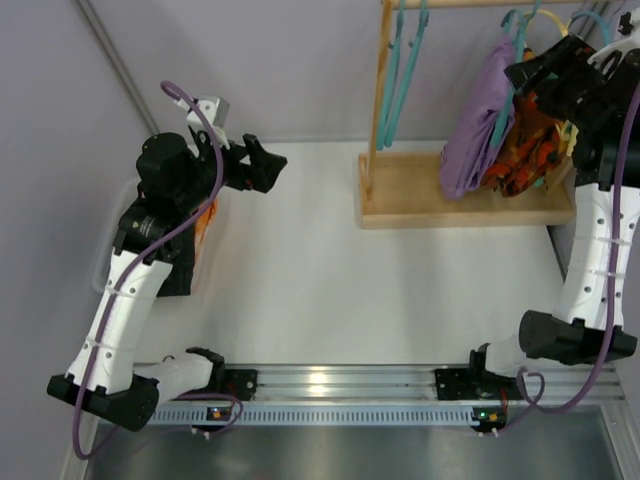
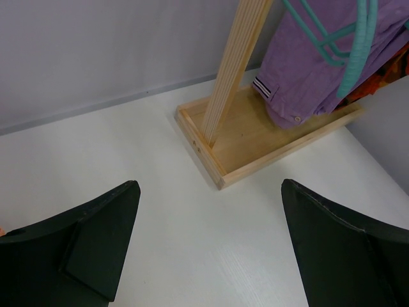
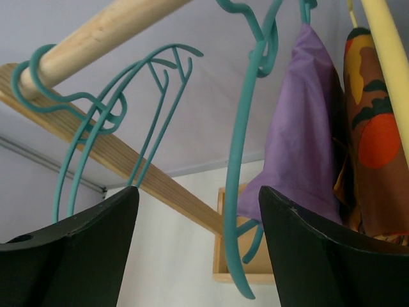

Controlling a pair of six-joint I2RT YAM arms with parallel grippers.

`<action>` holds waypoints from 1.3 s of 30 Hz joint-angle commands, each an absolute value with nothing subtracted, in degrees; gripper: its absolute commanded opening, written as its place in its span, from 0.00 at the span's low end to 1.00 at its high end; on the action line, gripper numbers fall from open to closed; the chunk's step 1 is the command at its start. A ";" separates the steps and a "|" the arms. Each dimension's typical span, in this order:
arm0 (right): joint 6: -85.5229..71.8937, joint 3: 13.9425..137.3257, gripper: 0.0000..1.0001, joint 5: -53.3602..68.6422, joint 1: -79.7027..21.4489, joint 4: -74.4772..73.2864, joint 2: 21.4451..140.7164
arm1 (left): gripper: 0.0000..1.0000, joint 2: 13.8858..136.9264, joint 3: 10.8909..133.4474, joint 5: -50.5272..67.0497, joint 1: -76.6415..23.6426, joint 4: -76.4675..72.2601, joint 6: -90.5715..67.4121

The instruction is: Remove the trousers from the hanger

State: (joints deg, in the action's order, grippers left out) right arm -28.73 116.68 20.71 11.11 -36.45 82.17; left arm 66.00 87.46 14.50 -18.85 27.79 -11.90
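Observation:
The purple trousers [image 1: 478, 120] hang on a teal hanger [image 3: 246, 160] on the wooden rack. The orange-red-brown patterned trousers [image 1: 525, 150] hang just right of them, beside a yellow hanger [image 3: 390, 57]. Both garments show in the right wrist view, purple [image 3: 300, 147] and patterned [image 3: 374, 141]. My right gripper [image 1: 530, 72] is open, raised by the hanging clothes, and in its wrist view [image 3: 198, 211] the teal hanger's arm passes between the jaws untouched. My left gripper [image 1: 262, 165] is open and empty over the table, facing the rack [image 2: 211, 256]. The green mottled trousers are out of view.
The rack has a wooden base tray [image 1: 460, 200], an upright post [image 2: 233, 70] and a top rail [image 3: 96, 35]. Two empty teal hangers [image 1: 400, 70] hang at the rail's left end. An orange cloth [image 1: 205, 225] and a dark object [image 1: 180, 270] lie under the left arm by the wall.

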 commanded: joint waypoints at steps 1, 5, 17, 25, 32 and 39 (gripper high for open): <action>-32.60 118.57 0.74 25.21 12.57 -33.23 84.89 | 0.99 63.99 86.31 14.59 -18.72 24.17 -12.39; -37.16 116.81 0.69 28.38 12.66 -27.96 87.18 | 0.99 62.84 85.17 14.15 -18.72 24.17 -12.31; -44.47 114.61 0.55 31.11 12.13 -18.81 92.29 | 0.99 61.61 82.62 13.27 -18.72 24.26 -11.51; -47.54 113.91 0.24 32.87 12.04 -14.42 92.64 | 0.99 62.14 82.09 11.87 -18.72 24.26 -12.30; -48.87 115.48 0.00 35.24 12.04 -10.02 92.46 | 0.99 60.47 80.86 8.88 -18.63 24.08 -14.85; -54.31 113.99 0.00 37.26 12.04 1.39 90.18 | 0.99 59.68 79.98 9.66 -18.63 24.08 -15.21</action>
State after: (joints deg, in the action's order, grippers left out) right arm -51.90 112.49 35.46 11.79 -15.79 93.56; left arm 61.39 80.09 9.54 -18.85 26.98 -14.06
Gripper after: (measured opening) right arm 0.055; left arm 0.985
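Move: The near arm of the teal hanger carrying the purple trousers runs upright ahead of the right hand; just under its hook it lies about 8 cm ahead, 2 cm left and 3 cm below. The purple trousers hang some 12 cm ahead, 5 cm left and 20 cm below; the orange trousers about 14 cm ahead, 3 cm right, 22 cm below. From the left hand that hanger part is roughly 50 cm right, 15 cm ahead and 5 cm higher. The right fingers shut on the near arm of the teal hanger just below its hook and pinch it, after the hand has slid forward about 7.5 cm and down some 3 cm while rolling its left side up around 20 degrees and swinging counter-clockwise. With the hanger held, the hand eases slightly left and up. The empty left hand sinks about 3 cm, fingers open. ##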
